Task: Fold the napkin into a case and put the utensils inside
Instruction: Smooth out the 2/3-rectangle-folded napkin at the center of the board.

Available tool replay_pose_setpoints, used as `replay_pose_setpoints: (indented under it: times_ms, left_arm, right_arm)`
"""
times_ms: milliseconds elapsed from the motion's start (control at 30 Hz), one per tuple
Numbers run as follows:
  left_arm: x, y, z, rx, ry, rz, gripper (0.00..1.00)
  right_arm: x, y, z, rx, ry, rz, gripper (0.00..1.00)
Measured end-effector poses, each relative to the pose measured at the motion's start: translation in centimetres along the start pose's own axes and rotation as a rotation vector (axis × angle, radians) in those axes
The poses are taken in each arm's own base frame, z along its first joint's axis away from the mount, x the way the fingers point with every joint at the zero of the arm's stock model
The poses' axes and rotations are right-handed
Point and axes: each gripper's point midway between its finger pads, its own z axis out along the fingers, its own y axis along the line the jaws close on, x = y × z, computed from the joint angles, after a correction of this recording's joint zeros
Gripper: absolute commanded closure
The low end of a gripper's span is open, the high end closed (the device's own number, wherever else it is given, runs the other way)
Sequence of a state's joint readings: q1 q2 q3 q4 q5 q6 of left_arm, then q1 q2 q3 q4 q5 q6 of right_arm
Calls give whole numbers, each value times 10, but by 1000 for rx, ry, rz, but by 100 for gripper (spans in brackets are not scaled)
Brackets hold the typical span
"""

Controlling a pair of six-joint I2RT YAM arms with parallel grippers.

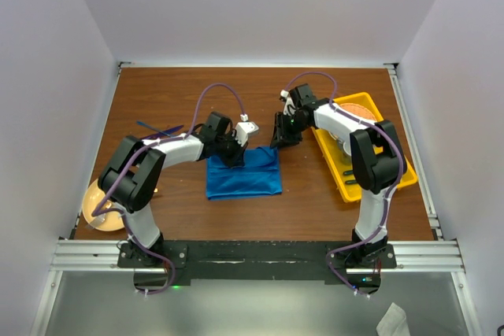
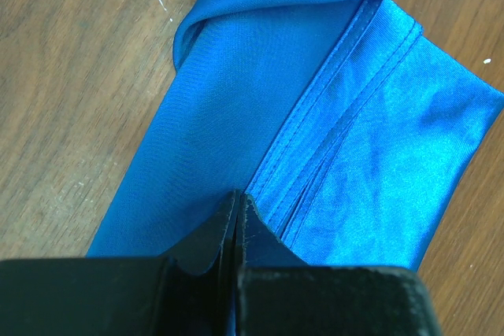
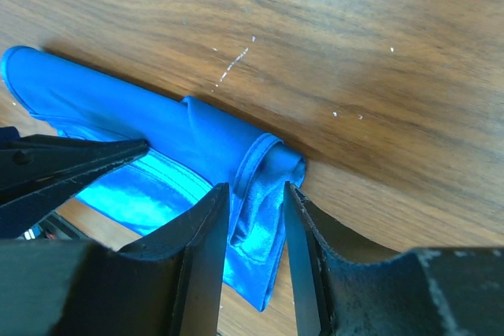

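Note:
The napkin (image 1: 244, 175) lies in the middle of the table as a bright blue folded oblong. My left gripper (image 1: 235, 155) is at its far left edge; in the left wrist view the left gripper (image 2: 238, 194) is shut, with its tips down on the napkin (image 2: 260, 100) beside a stitched hem. My right gripper (image 1: 282, 141) is at the far right corner. In its own view the right gripper (image 3: 255, 188) is open, its fingers on either side of the napkin's (image 3: 197, 135) bunched corner. The utensils (image 1: 161, 128), thin blue and purple pieces, lie far left on the wood.
A yellow tray (image 1: 327, 159) holding a brownish plate (image 1: 356, 109) stands on the right under the right arm. A tan plate (image 1: 98, 208) sits at the near left by the left arm's base. White walls close off the table's sides and back.

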State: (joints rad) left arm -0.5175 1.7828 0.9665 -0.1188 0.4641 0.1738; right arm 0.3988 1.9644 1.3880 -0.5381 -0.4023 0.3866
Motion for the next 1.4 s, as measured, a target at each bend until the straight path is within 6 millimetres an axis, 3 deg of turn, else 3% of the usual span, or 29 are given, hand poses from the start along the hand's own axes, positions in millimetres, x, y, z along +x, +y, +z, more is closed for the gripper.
replay_pose_setpoints:
  times_ms: [567,833,1133,1400]
  left_arm:
    - [0,0,0,1,1,0,100]
    - [0,0,0,0,-2,-2,100]
    - [-1,0,1,-1,-4,-5,100]
    - [-1,0,1,-2,-5,-14,98]
  right_arm:
    - [0,4,5,-24,13,45,80]
    - [7,5,11,-43,49,75,100]
    - [12,10,4,-55,87,87,100]
    - [25,-8,12,5,136,49,100]
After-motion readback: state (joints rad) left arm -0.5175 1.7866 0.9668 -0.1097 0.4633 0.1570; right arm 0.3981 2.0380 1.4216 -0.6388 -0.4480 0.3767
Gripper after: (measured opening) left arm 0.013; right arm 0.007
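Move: The napkin's rumpled far right corner is just under the right hand's part-open fingers, about 1 cm back and 2 cm below. From that hand, the napkin's middle is roughly 7 cm back, 8 cm left and 3 cm below, and the yellow tray's middle is some 24 cm right and 1 cm back. The left hand's shut tips are already on the napkin; from them the corner is about 5 cm ahead and 10 cm right. The right hand works at the rumpled far right corner of the napkin, first edging about 1 cm left and sinking a little as its part-open fingers close fully over the folded cloth. Then, shut, it draws back towards the base and swings right again while dipping, ending about 2 cm nearer the base and 1.5 cm lower with its fingers tipped some 8 degrees, its tips at the napkin's right end, while the left hand stays still with closed tips resting on the napkin. ##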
